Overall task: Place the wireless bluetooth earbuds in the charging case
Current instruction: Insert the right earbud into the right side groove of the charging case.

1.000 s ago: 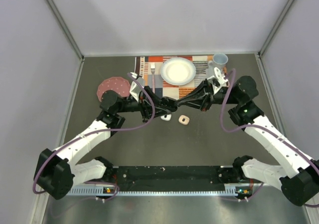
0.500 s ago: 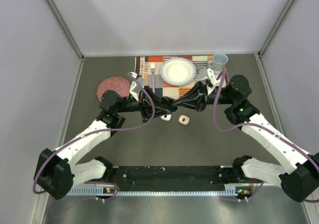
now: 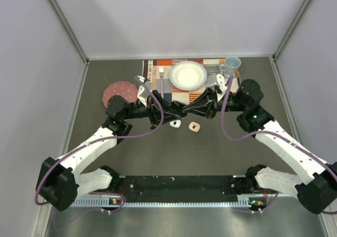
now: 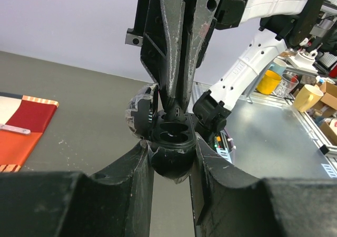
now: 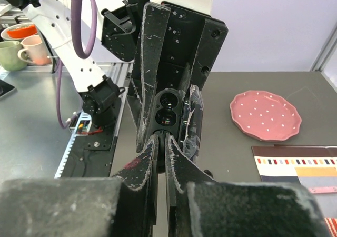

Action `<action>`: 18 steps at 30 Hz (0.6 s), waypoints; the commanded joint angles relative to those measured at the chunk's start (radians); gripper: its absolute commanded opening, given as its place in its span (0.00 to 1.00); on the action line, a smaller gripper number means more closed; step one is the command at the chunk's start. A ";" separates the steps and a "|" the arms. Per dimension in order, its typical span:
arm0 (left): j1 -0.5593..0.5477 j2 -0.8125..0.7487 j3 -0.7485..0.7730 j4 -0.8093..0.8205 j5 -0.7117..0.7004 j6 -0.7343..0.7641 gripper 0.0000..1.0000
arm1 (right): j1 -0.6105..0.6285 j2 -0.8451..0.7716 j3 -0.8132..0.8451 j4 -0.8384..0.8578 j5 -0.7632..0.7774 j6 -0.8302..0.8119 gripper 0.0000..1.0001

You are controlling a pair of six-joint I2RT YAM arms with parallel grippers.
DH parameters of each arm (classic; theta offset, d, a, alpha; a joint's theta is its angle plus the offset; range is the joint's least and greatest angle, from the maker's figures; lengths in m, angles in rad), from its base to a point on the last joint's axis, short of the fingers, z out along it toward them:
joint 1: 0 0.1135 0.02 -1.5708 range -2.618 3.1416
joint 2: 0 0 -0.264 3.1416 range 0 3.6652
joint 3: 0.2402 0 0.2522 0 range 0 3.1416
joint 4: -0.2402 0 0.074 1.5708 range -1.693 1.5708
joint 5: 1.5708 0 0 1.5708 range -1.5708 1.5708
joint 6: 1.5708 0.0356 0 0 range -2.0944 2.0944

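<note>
My left gripper [image 3: 180,110] is shut on an open black charging case [image 4: 171,142] and holds it above the table. Its two dark wells [image 5: 168,109] face my right gripper. My right gripper [image 3: 186,109] meets it tip to tip. Its fingers [image 5: 152,152] are almost closed with nothing between them, right at the case's rim. In the left wrist view the right gripper [image 4: 176,106] comes down onto the case from above. A black earbud lies on the table by my left gripper.
A small white case [image 3: 175,124] and a small pale pink case [image 3: 195,127] lie on the table just below the grippers. Behind are a striped placemat [image 3: 156,68] with a fork [image 3: 161,79] and a white plate [image 3: 188,75], a mug [image 3: 231,64] and a pink dotted plate [image 3: 119,93].
My right arm has moved left, bringing its fingertips up against the case in my left gripper. The left arm has hardly moved.
</note>
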 commanded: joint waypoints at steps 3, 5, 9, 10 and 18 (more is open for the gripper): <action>0.000 -0.025 0.019 0.107 -0.029 0.014 0.00 | 0.012 -0.018 0.035 -0.075 0.061 -0.050 0.13; 0.000 -0.027 0.019 0.106 -0.029 0.014 0.00 | 0.012 -0.024 0.030 -0.050 0.089 -0.044 0.17; 0.000 -0.027 0.013 0.100 -0.032 0.020 0.00 | 0.013 -0.030 0.029 -0.010 0.113 -0.029 0.25; 0.000 -0.027 0.013 0.097 -0.034 0.020 0.00 | 0.012 -0.030 0.030 -0.003 0.116 -0.024 0.27; 0.000 -0.038 0.007 0.032 -0.041 0.061 0.00 | 0.013 -0.049 0.027 0.077 0.132 0.030 0.29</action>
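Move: Just off the right fingertips, about 2 cm to their left and 2 cm down, is the middle of the open black charging case; its right-hand groove already holds the pinched earbud. From the left hand gripping it, the case's middle is about 2 cm right and 1 cm up. Some 33 cm below the right hand lie the white case, about 6 cm ahead and 3 cm left, the beige case, 5 cm ahead and 4 cm right, and the loose black earbud, 5 cm ahead and 12 cm left. Opening its nearly shut fingers to about a quarter of their range, the right hand lets go of the earbud in the right-hand groove while easing forward about 1 cm and then rising nearly as far, turning some 5 degrees clockwise. The left hand keeps its grip on the case and carries it forward about 1 cm too, with a slight counter-clockwise turn. ##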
